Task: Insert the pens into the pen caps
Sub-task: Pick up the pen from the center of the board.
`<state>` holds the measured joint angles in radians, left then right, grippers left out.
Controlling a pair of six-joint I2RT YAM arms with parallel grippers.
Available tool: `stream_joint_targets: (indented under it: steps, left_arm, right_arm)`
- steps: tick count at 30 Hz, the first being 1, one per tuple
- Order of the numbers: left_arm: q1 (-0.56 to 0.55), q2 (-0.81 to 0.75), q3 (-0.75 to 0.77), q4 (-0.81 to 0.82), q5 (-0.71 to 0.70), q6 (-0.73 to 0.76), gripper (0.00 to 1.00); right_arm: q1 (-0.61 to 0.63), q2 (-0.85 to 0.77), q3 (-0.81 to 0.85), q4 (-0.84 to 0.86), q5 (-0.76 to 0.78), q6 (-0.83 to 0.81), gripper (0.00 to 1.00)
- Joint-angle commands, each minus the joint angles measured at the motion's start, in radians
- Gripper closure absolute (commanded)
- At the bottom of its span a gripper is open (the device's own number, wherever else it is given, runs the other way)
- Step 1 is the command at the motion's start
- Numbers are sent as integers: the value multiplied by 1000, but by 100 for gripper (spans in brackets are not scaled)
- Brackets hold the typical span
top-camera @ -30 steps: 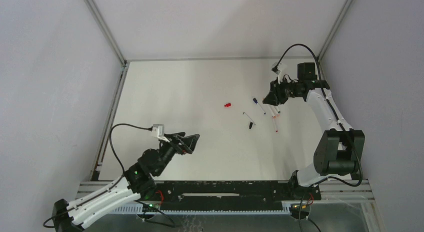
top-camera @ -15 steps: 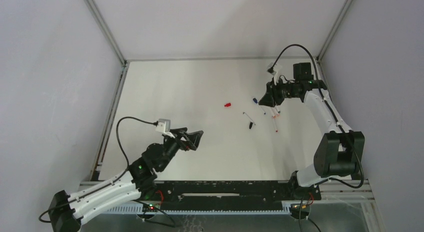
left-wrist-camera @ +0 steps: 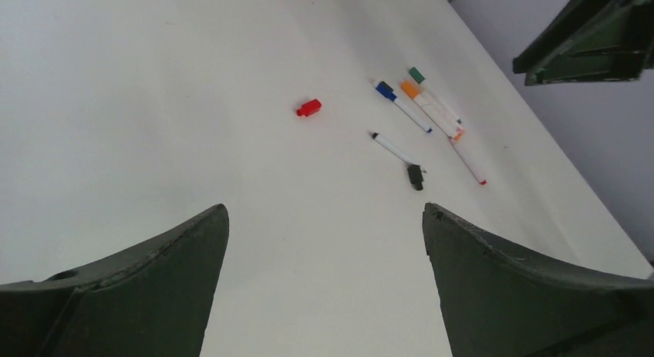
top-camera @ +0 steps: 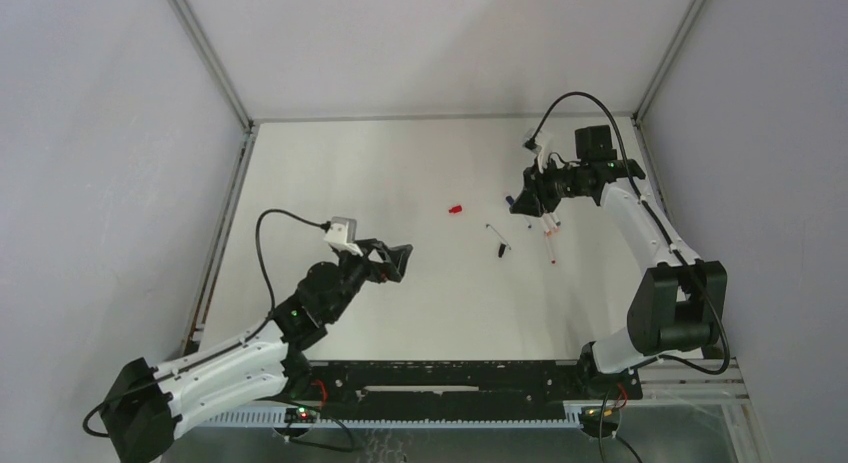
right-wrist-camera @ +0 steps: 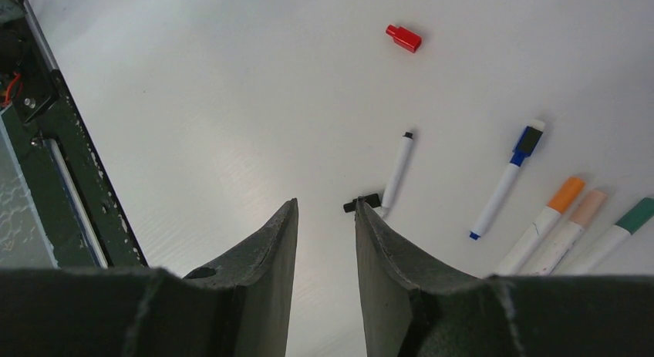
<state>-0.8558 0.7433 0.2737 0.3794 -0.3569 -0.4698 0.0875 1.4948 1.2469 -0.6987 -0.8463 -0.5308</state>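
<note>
A loose red cap lies mid-table. Right of it a white pen with a black tip lies beside a black cap. Further right lie a blue-capped pen, orange-capped pens, a green-capped pen and a red-tipped pen. My right gripper hovers over this cluster, open with a narrow gap and nothing in it. My left gripper is wide open and empty, well short of the red cap.
White walls with metal corner posts enclose the table on three sides. The black base rail runs along the near edge. The right arm's elbow stands at the right side.
The left arm has reached forward and to the right, toward the table's middle. The right gripper has shifted left over the pens. Both openings look unchanged.
</note>
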Motion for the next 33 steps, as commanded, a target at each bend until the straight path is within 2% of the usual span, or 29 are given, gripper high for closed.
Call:
stream_joint_targets:
  steps: [1, 5, 9, 14, 19, 25, 33]
  left_arm:
    - [27, 59, 139, -16, -10, 98, 0]
    - [28, 152, 247, -70, -78, 237, 0]
    - [44, 272, 309, -54, -96, 363, 0]
    - [151, 377, 436, -142, 43, 362, 2]
    - [200, 392, 424, -31, 80, 397, 1]
    - [257, 432, 436, -4, 116, 402, 0]
    - [261, 421, 390, 60, 199, 410, 0]
  right_arm:
    - [4, -39, -4, 0, 11, -21, 59]
    - [-4, -41, -4, -1, 17, -23, 59]
    - [-13, -37, -4, -1, 23, -22, 59]
    - [-17, -11, -4, 5, 87, -17, 59]
    - [-29, -21, -26, 28, 162, -10, 59]
    - [-33, -45, -67, 48, 221, -20, 58]
    - [8, 50, -70, 62, 334, -15, 59]
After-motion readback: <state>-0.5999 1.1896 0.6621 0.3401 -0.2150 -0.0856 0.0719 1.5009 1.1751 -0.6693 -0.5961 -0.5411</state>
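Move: The right hand is some 18 cm above the board, with the black pen about 5 cm ahead and 1 cm left, and its black cap almost directly below. The red pen lies roughly 1 cm ahead and 12 cm right; the blue pen 12 cm ahead, 5 cm right. From the left hand, 17 cm up, the red cap is about 22 cm ahead and 13 cm right; the black pen is 15 cm ahead, 24 cm right. Open left hand reaches about 11 cm forward towards the red cap; right sinks and shifts right, tilting down. ##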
